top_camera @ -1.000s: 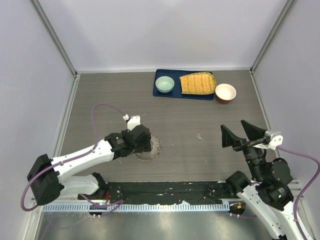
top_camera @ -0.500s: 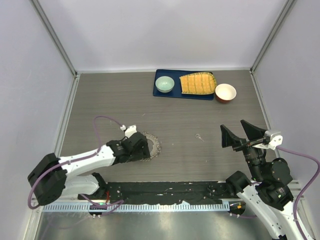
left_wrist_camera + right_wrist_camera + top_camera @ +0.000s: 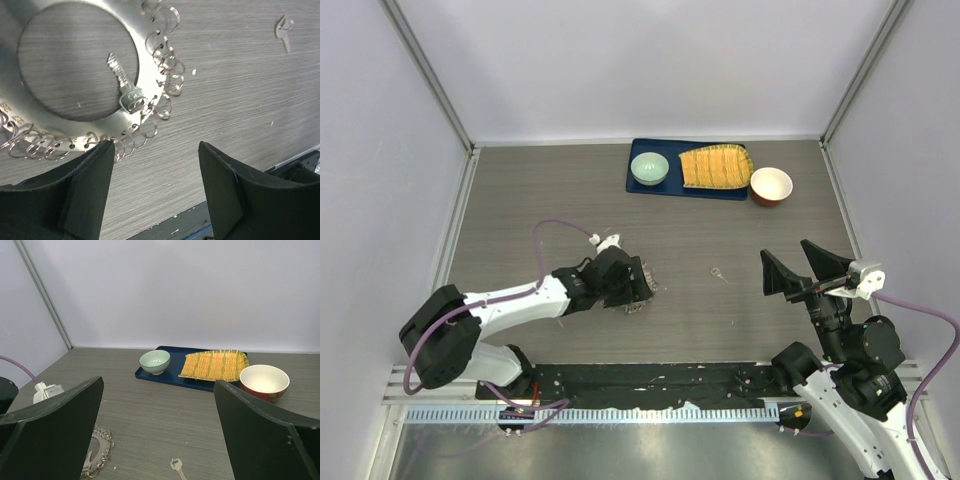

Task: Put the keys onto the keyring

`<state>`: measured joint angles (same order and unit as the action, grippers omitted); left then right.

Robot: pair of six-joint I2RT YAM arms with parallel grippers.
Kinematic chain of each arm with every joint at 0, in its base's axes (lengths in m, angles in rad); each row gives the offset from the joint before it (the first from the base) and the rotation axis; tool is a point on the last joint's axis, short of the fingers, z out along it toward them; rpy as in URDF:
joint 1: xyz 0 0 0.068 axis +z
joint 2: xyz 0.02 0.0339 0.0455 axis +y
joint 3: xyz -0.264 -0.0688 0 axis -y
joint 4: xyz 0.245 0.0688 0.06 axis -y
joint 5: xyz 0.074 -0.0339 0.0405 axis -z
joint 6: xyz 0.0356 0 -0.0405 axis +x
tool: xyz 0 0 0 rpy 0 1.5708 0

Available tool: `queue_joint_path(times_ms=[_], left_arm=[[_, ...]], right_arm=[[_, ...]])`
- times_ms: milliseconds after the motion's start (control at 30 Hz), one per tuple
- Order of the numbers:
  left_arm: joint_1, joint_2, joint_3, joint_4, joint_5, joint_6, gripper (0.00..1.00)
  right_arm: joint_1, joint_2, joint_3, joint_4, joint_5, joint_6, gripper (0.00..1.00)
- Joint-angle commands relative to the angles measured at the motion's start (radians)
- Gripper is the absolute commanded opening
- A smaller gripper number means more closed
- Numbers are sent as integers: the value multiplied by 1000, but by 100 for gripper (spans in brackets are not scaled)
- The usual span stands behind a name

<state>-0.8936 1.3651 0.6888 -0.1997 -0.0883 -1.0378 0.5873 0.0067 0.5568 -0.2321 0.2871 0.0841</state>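
The keyring (image 3: 150,30) is a flat silver ring fringed with small wire loops, lying on the table. One small silver key (image 3: 126,90) hangs from its inner edge. In the top view the keyring (image 3: 645,287) shows only partly under my left gripper (image 3: 623,279). In the left wrist view that gripper (image 3: 155,147) is open, its left finger (image 3: 85,195) over the ring's fringe and nothing between the jaws. A loose key (image 3: 719,273) lies on the table between the arms; the key (image 3: 176,466) also shows in the right wrist view, as does the keyring (image 3: 97,450). My right gripper (image 3: 805,268) hangs wide open above the table.
A blue tray (image 3: 650,186) at the back holds a pale green bowl (image 3: 649,167) and a yellow woven mat (image 3: 716,167). A red-and-white bowl (image 3: 771,185) stands just right of it. A black rail (image 3: 650,380) runs along the near edge.
My left gripper has swung right and slightly away from the near edge, and the keyring now lies a little further right. The right arm and the loose key have not moved.
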Motion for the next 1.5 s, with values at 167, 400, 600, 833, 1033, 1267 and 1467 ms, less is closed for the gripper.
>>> queue_joint_path(times_ms=[167, 400, 600, 833, 1033, 1267, 1467], left_arm=[[1, -129, 68, -246, -264, 131, 72], [76, -238, -63, -222, -256, 153, 59], [162, -206, -135, -121, -102, 174, 44], [166, -153, -141, -55, -42, 202, 38], [166, -81, -117, -29, 13, 206, 36], [166, -73, -92, -21, 82, 199, 34], [163, -113, -86, -10, 131, 180, 35]], right_arm=[[5, -4, 2, 48, -37, -15, 100], [5, -4, 3, 50, -48, -20, 100], [6, -4, 2, 51, -48, -21, 100], [5, -4, -1, 51, -48, -21, 100], [5, -4, 2, 53, -48, -23, 100], [5, -4, 2, 48, -51, -24, 100], [5, -2, 5, 48, -43, -24, 100]])
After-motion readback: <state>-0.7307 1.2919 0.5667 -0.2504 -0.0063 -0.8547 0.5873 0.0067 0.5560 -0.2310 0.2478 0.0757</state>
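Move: The left hand's goal is the cluster of small rings on the keyring plate's near-left rim, about 6 cm to its left, hardly any farther out and some 4 cm below. The plate's centre lies about 3 cm ahead and 3 cm left; the key inside it is about 2 cm straight ahead. The loose key is some 15 cm right and 4 cm ahead. From the right hand, that cluster is about 31 cm left, 2 cm ahead and 31 cm below. The left hand comes down to the small rings on the plate's near-left rim, ending with one between its fingertips and a finger against them. It first lifts nearly 3 cm while swinging about 10 cm left, sinks 6 cm with its fingers narrowing to about half their gap, then eases back right some 4 cm, staying low. A roll of about 15 degrees, left side up, mostly comes back out. ##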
